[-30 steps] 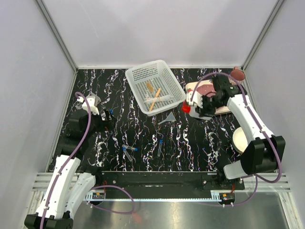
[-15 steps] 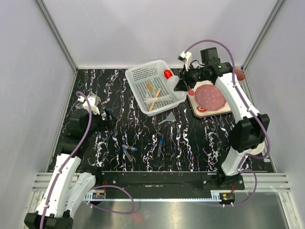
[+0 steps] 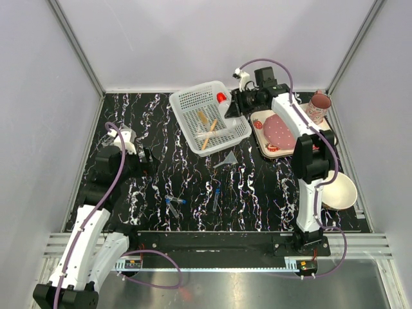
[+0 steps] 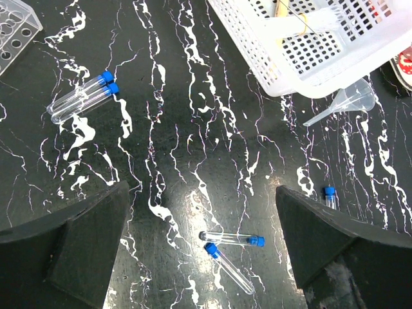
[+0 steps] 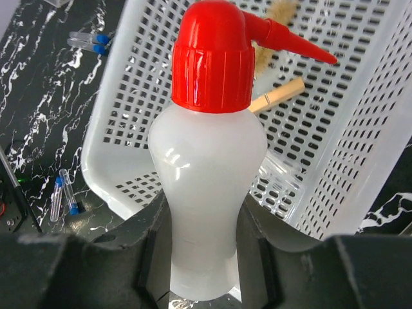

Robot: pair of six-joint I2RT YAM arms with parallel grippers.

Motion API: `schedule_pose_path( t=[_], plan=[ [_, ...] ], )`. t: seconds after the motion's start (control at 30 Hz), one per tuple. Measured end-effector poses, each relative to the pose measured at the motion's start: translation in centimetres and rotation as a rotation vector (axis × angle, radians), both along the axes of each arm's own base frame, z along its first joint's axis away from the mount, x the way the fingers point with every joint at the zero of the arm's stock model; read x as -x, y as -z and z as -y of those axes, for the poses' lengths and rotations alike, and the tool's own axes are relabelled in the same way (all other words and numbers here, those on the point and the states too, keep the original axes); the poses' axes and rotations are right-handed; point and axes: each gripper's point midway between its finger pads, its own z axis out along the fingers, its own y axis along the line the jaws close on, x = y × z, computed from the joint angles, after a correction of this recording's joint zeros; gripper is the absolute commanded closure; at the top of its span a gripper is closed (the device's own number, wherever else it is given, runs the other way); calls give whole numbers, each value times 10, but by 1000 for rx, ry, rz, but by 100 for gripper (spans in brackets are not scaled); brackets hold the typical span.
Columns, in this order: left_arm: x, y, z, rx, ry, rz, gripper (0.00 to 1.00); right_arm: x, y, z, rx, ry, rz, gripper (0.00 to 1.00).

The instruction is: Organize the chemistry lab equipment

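Observation:
My right gripper (image 3: 237,103) (image 5: 203,257) is shut on the translucent red-capped squeeze bottle (image 3: 225,103) (image 5: 205,180), holding it above the right rim of the white basket (image 3: 187,103) (image 5: 116,174). Wooden sticks (image 3: 209,134) lie inside the basket. The clear funnel (image 3: 226,159) (image 4: 351,100) lies on the table just in front of it. My left gripper (image 3: 147,158) (image 4: 203,251) hangs open above two blue-capped tubes (image 4: 232,239) (image 3: 174,201). Two more tubes (image 4: 84,96) lie beside the clear rack (image 4: 14,29). One more tube (image 3: 216,198) lies apart, mid-table.
The strawberry-print tray (image 3: 270,152) with a pink plate (image 3: 278,129) sits right of the basket. A pink mug (image 3: 318,105) stands at its far corner. A cream bowl (image 3: 339,190) sits near the right edge. Grey walls close in the table.
My right arm has swung the bottle from over the tray to the back left, above the basket's right rim. The mug and bowl now show. The left arm has not moved.

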Motion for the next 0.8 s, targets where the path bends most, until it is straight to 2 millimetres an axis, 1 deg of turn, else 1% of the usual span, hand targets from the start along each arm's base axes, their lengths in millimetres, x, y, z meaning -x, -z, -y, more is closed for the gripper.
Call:
schedule_pose_path(
  t=[0.03,0.07,0.1,0.17,0.2,0.37,0.43,0.5,0.53,0.6,0.67,0.73,0.8],
  plan=[
    [0,0,1,2,4,0,1,-2,8,0,10,8,-15,54],
    [0,0,1,4,8,0,1,-3,16,0,17,14,-33,42],
    [1,0,3,7,16,0,1,-4,24,0,27,21,-47,38],
    [2,-1,6,14,37,0,1,-5,33,0,41,30,-63,30],
    [3,-1,8,19,47,0,1,-5,35,-1,45,34,-67,28],
    [7,-11,25,69,145,40,1,-5,33,-1,58,36,-55,18],
    [10,-13,34,86,190,52,1,-3,27,0,60,28,-36,15],
    [14,-14,43,99,237,51,2,5,17,3,60,13,-14,14],
    [16,-15,47,102,256,52,2,11,11,5,61,-2,8,14],
    [20,-12,61,103,311,38,3,35,-6,9,51,-49,46,14],
    [29,-6,78,99,379,9,3,63,-25,14,35,-100,95,12],
    [36,2,90,87,421,-28,3,96,-44,19,8,-144,148,10],
    [41,11,97,72,439,-67,3,123,-56,21,-34,-170,189,9]
  ],
)
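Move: The basket's middle lies about 8 cm left of the right hand, 4 cm ahead and 15 cm below. In it the brush lies some 11 cm left and 4 cm ahead, and the wooden stick 8 cm left and 1 cm back; the funnel is 10 cm back, 1 cm left. For the left hand, the near pair of test tubes lies roughly 7 cm back, 7 cm right and 17 cm below; the single tube is 6 cm back, 21 cm right. Lower the held bottle about 3.5 cm with the right hand, open the fingers to let go of it over the basket, then rise some 9 cm while pulling back about 12 cm, clear of the bottle. Meanwhile swing the wide-open left gripper about 10 cm right and 4 cm back, turning some 25 degrees clockwise, towards the near tube pair, just beginning to sink at the end. ##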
